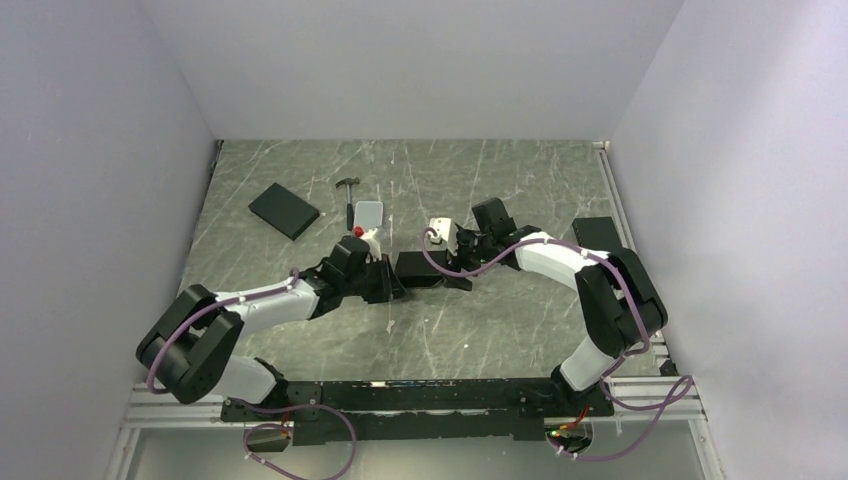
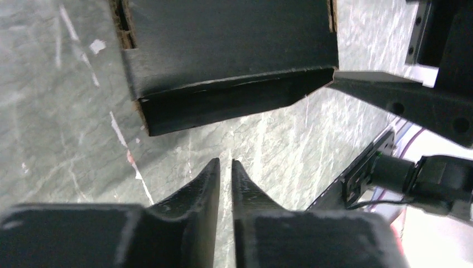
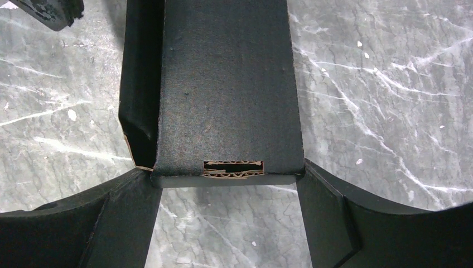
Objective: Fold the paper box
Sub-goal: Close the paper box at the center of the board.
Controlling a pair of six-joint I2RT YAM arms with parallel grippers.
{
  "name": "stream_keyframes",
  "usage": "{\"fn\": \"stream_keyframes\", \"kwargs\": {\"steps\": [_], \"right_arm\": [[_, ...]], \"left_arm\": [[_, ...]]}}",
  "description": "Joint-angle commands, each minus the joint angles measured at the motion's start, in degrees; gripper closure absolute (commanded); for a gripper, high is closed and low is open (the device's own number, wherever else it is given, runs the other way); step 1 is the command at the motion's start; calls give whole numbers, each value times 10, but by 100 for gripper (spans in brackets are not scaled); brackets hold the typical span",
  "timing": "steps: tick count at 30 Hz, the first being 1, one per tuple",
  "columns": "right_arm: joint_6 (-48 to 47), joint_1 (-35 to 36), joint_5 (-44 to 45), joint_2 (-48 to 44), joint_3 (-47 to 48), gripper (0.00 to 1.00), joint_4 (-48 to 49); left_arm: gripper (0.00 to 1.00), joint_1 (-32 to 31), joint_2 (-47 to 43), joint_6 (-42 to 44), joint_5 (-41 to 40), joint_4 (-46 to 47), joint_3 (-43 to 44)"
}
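The paper box lies on the table between the two arms, a matte black cardboard shell with its panels partly folded up. In the right wrist view its end shows a slot with raw corrugated edges. My right gripper stands wide across that end, both fingertips against the box's corners, so it is shut on the box. My left gripper hovers just short of the box's long side. Its fingers stand almost together, with only a thin slit and nothing between them. From above, the left gripper sits left of the box and the right gripper right of it.
A plain black slab lies at the back left. A small hammer and a silver-grey case lie behind the left gripper. Another black slab sits by the right wall. A right finger shows in the left wrist view.
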Motion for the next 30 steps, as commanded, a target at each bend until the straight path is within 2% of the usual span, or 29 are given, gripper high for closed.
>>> {"fn": "stream_keyframes", "kwargs": {"steps": [1, 4, 7, 14, 16, 18, 20, 27, 30], "right_arm": [[-6, -5, -7, -13, 9, 100, 12], [-19, -11, -18, -16, 3, 100, 13], [-47, -16, -32, -27, -10, 100, 21], [-95, -57, -138, -78, -40, 100, 24], [-118, -70, -183, -90, -42, 100, 4], [-142, -84, -235, -96, -38, 100, -23], [-133, -94, -264, -96, -31, 100, -37], [-160, -116, -332, -60, 15, 100, -136], [-196, -120, -359, -39, 39, 100, -195]], "left_arm": [[77, 12, -62, -13, -48, -23, 5], [63, 31, -121, -3, -74, -62, 4], [54, 60, -166, 19, -64, -90, 6], [45, 81, -220, 142, -25, -128, 16], [36, 81, -236, 162, -28, -126, 13], [16, 81, -248, 163, -29, -115, 3], [7, 81, -257, 168, -10, -91, -11], [6, 74, -287, 283, 65, 56, -71], [7, 63, -307, 366, 95, 55, -73]]}}
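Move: Just ahead and to the right of the nearly shut left fingertips is the paper box, its middle some 5 cm forward, 4 cm right and slightly below, its open front side facing that hand. The right hand already grips the box's right end, with its middle about 5 cm to the left, level fore and aft. From the left hand, the white tray lies some 16 cm forward and 7 cm left, the hammer about 18 cm forward and 11 cm left, both roughly 5 cm lower. Backing away from the box's open front, the left hand climbs some 9 cm and shifts about 5 cm left, first swinging a little forward and then back, while its fingers spread wide and tip up about 30 degrees to point more forward. The right hand keeps its grip on the box's right end, then raises it about 5 cm, drawing back and slightly right while tilting the box's left end up and turning it a little counter-clockwise. ##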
